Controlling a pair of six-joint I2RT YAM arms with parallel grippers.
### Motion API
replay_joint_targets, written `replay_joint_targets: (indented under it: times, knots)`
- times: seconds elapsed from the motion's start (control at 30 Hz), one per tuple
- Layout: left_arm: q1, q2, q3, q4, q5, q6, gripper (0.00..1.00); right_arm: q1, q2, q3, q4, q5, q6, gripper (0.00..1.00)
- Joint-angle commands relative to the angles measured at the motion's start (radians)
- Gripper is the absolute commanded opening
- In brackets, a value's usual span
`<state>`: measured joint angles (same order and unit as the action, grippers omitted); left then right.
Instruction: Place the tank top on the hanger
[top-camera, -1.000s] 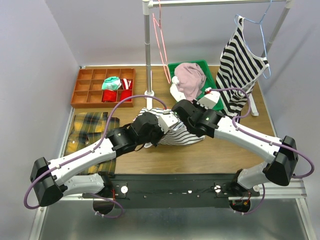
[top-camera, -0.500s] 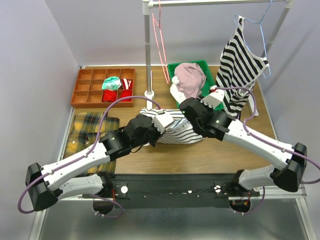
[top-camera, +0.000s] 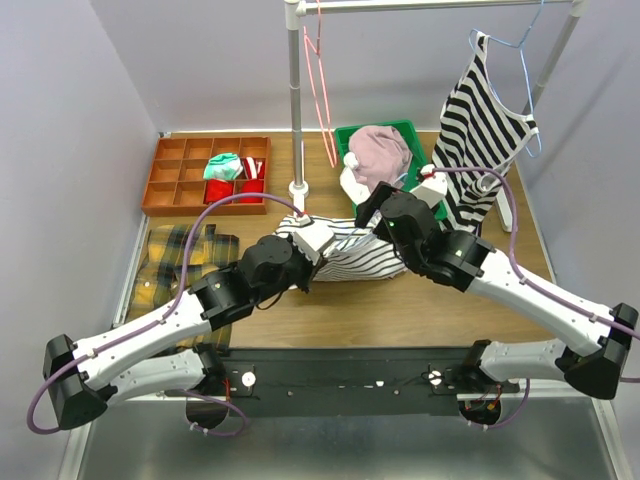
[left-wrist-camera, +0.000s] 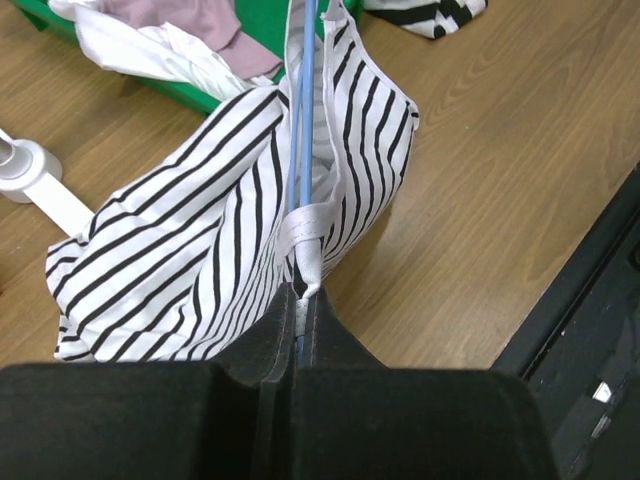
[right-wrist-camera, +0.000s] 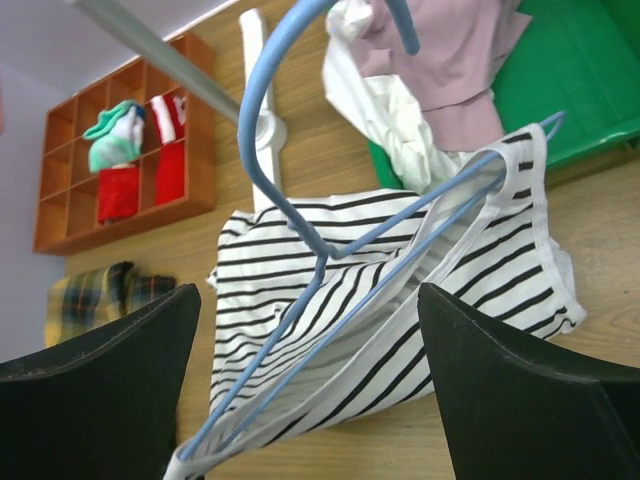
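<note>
The tank top (top-camera: 352, 258), white with thin dark stripes, lies crumpled on the wooden table in front of the green bin. The light-blue wire hanger (right-wrist-camera: 325, 258) is threaded inside it, with its hook (right-wrist-camera: 262, 120) rising out of the neck opening. My left gripper (left-wrist-camera: 303, 298) is shut on a corner of the hanger (left-wrist-camera: 303, 130) together with the white strap hem of the tank top (left-wrist-camera: 190, 250). My right gripper (right-wrist-camera: 315, 400) hovers just above the garment, open wide. Its fingers (right-wrist-camera: 110, 380) stand either side of the hanger and touch nothing.
A green bin (top-camera: 421, 137) behind holds a pink garment (top-camera: 380, 152) and white cloth. The rail's post (top-camera: 294, 100) and base stand left of it. A bold-striped top (top-camera: 485, 130) hangs at right, a pink-red hanger (top-camera: 322, 70) on the rail. Orange tray (top-camera: 170, 185) and plaid cloth (top-camera: 180, 262) lie left.
My right gripper has opened wide, let go, and drawn back toward the green bin. My left gripper has finished closing on the hanger corner and strap and holds there.
</note>
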<state>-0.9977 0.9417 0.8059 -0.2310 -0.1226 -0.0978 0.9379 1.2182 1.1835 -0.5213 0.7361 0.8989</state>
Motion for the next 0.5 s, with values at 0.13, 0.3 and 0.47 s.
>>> replay_joint_targets:
  times: [0.13, 0.3, 0.47]
  knots:
    - [-0.012, -0.072, -0.008, 0.082, -0.086, -0.043, 0.00, 0.006, -0.117, 0.001, 0.063, -0.141, -0.095, 1.00]
    - [-0.013, -0.096, 0.003, 0.076, -0.107, -0.049, 0.00, 0.006, -0.177, 0.019, 0.043, -0.139, -0.106, 1.00]
    - [-0.013, -0.110, 0.027, 0.075, -0.120, -0.049, 0.00, 0.006, -0.233, 0.025, 0.043, -0.144, -0.130, 1.00]
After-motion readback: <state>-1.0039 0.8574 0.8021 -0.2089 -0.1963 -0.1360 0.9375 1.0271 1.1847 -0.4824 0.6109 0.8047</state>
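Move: The left hand already pinches the blue hanger's left end together with the tank top's strap; the hanger's neck lies about 10 cm ahead and 11 cm right of it, roughly level. From the empty right hand the neck is some 4 cm ahead and 3 cm down, the hook about 9 cm ahead and level. The tank top's body hangs around 12 cm below that hand, 3 ahead, 4 left; the green bin is roughly 21 cm ahead, 7 right, 18 down. Still pinching the hanger end and strap, the left hand lifts them about 3 cm, drifting a little to its left. The right hand, fingers practically wide open already and holding nothing, draws up some 6 cm and back 3 cm, away from the hanger's neck and hook, turning slightly counter-clockwise and tipping its fingers up a little. ##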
